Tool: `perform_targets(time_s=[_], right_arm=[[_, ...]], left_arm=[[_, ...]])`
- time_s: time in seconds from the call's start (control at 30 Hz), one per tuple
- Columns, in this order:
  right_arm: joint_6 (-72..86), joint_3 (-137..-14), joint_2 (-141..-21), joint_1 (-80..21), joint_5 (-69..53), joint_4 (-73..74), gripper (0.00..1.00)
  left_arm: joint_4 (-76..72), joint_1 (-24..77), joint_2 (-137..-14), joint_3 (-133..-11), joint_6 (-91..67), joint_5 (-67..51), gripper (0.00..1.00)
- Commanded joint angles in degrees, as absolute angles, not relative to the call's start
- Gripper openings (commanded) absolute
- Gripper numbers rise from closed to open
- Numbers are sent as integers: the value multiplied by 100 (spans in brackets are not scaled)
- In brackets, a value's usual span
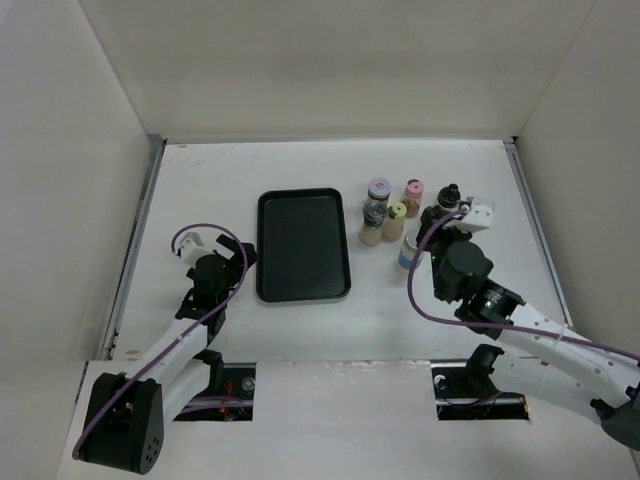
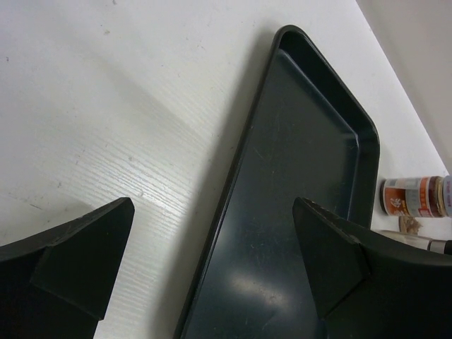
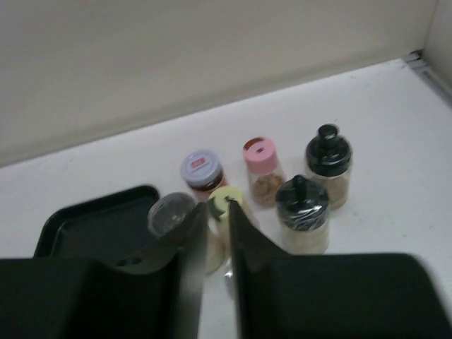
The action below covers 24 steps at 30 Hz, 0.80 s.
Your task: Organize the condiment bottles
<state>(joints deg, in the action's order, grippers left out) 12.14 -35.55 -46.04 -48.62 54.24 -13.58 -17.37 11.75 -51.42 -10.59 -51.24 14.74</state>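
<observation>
Several condiment bottles stand grouped right of the black tray. From the right wrist I see a purple lid, a pink lid, a clear grey lid, a yellow lid and two black lids. My right gripper is shut with nothing in it and hovers high above the table. A pale jar stands close under that arm. My left gripper is open over the tray's left rim and holds nothing.
White walls close in the table on three sides. The right arm's purple cable loops beside the pale jar. A red-labelled bottle shows past the tray's far edge in the left wrist view.
</observation>
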Motion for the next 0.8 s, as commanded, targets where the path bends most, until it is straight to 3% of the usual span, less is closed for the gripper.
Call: perform_targets(time_s=[0.0, 0.07, 0.13, 0.2, 0.27, 0.77], right_arm=[[1493, -4296, -4947, -5066, 5108, 189, 30], [1704, -4473, -5184, -5093, 4792, 788, 62], [1958, -4596, -5378, -5084, 4458, 1298, 82], [2284, -4571, -5519, -4918, 4281, 1634, 95], [2416, -4430, -5528, -4629, 4333, 1644, 100], [2557, -4465, -6785, -3784, 3639, 897, 100]], left_arm=[[-1916, 1147, -5010, -1046, -5159, 1450, 100], [-1977, 1147, -4940, -994, -5168, 1485, 100], [-2004, 1147, -4974, -984, -5168, 1529, 100], [-1978, 1138, -5053, -1002, -5177, 1477, 100], [-1995, 1138, -5028, -1011, -5186, 1424, 100], [-2135, 1120, -5151, -976, -5194, 1406, 100]])
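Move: The silver-lidded jar stands about 4 cm ahead of the right hand, 1 cm to its left and some 24 cm below. Beyond the jar are the yellow-capped bottle, 7 cm farther out and 4 cm left of it, the clear-lidded bottle, 6 cm out and 8 cm left, and a black-capped shaker, 7 cm out and 3 cm right. From the left hand the jar lies about 40 cm right, 2 cm ahead and 4 cm lower. The right hand drops about 14 cm towards the silver-lidded jar, fingers opening wide and tipping down some 30 degrees. ##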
